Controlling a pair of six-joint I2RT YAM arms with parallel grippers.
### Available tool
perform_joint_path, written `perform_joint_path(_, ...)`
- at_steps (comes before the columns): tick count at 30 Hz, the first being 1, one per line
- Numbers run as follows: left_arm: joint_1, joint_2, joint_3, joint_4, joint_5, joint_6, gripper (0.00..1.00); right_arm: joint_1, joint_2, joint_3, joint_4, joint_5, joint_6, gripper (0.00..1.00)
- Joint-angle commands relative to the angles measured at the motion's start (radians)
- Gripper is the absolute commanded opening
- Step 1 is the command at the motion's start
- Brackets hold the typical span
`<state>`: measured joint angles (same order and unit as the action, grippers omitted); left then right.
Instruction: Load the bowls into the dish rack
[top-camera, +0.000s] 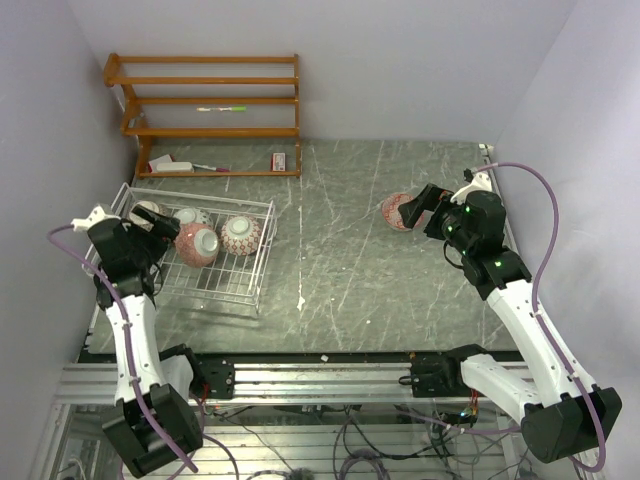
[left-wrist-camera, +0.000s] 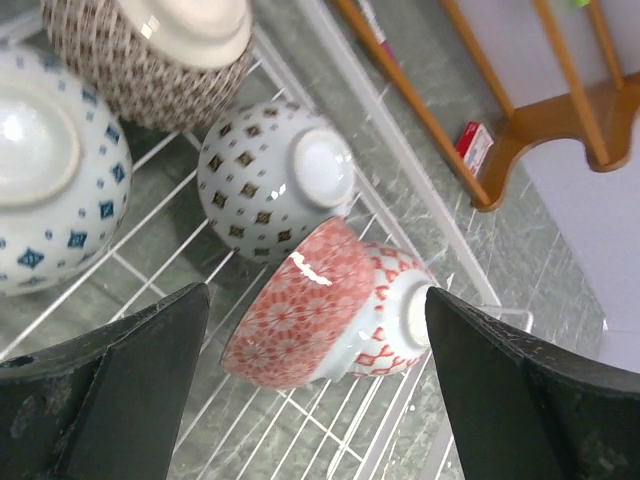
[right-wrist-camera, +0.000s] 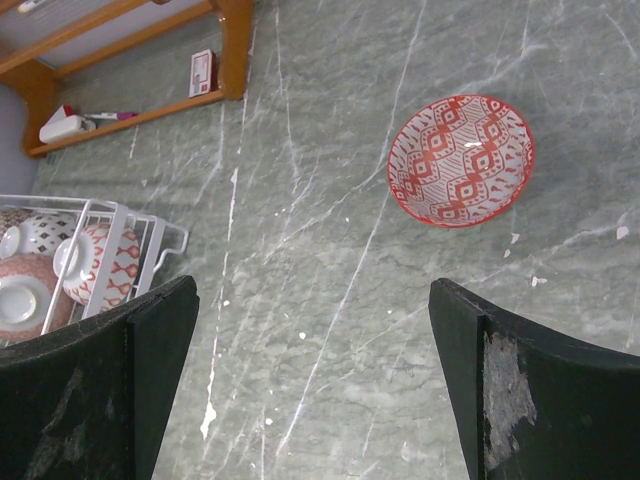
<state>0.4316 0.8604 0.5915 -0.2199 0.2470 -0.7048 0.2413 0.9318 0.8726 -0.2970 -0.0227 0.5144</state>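
Observation:
The white wire dish rack (top-camera: 265, 255) stands at the left and holds several bowls lying on their sides or upside down. My left gripper (top-camera: 160, 228) hovers over it, open and holding nothing. In the left wrist view a pink-red bowl (left-wrist-camera: 320, 310) lies on the rack (left-wrist-camera: 400, 150) between the spread fingers of the left gripper (left-wrist-camera: 315, 295), untouched. Beyond it are a white bowl with brown diamonds (left-wrist-camera: 270, 180), a blue-patterned bowl (left-wrist-camera: 50, 170) and a brown-patterned bowl (left-wrist-camera: 150, 50). A red-and-white bowl (right-wrist-camera: 462, 160) sits upright on the table at the right. My open right gripper (right-wrist-camera: 312, 290) is high above the table, well away from it.
An orange-brown wooden shelf unit (top-camera: 210, 100) stands against the back wall behind the rack, with a pen and small boxes on it. The grey marble tabletop (top-camera: 340, 280) lies between the rack and the red-and-white bowl (top-camera: 395, 211). Walls close in on both sides.

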Motion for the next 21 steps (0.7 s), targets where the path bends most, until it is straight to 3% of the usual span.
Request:
perform_joint_path(1,0.013,-0.017,0.127,-0.114,0.021,0.115,0.99,-0.006,-0.001,-0.008,0.021,-0.011,-0.013,1.0)
perform_joint_path(4,0.013,-0.02,0.176,-0.177,0.04,0.17,0.99,-0.007,0.005,-0.007,0.022,-0.021,-0.011,1.0)
perform_joint_path(11,-0.051,-0.036,0.238,-0.25,-0.06,0.236,0.99,-0.006,0.04,-0.011,0.045,-0.09,-0.002,1.0)
perform_joint_path(15,-0.227,0.026,0.288,-0.255,-0.174,0.25,0.99,-0.006,0.082,-0.003,0.061,-0.185,-0.005,1.0)
perform_joint_path(18,-0.42,0.109,0.345,-0.284,-0.347,0.265,0.99,-0.006,0.084,-0.004,0.068,-0.189,-0.002,1.0)
perform_joint_path(21,-0.54,0.174,0.381,-0.304,-0.407,0.266,1.0,-0.004,0.089,0.0,0.071,-0.202,-0.001,0.99)
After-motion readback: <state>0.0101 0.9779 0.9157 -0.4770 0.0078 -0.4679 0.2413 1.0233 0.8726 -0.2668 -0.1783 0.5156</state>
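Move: The last bowl, red-patterned on the open table, lies about 57 cm to the left hand's right, some 15 cm ahead and 14 cm below. Near the left hand's way in the rack, the released red bowl sits 4 cm ahead, 6 right and 9 below; the red-white bowl 5 ahead and 18 right, and the dotted bowl 9 ahead and 7 right, both 10 below. From the right hand the last bowl is about 13 cm ahead, 5 right and 22 below. Lift the empty, wide-open left gripper about 5 cm clear of the released red bowl, then swing it right some 8 cm across the rack, towards the last bowl, turning clockwise and rolling its left side up roughly 20 degrees each. Late on, ease the open right gripper a little left and down above the table, turning slightly counter-clockwise. ##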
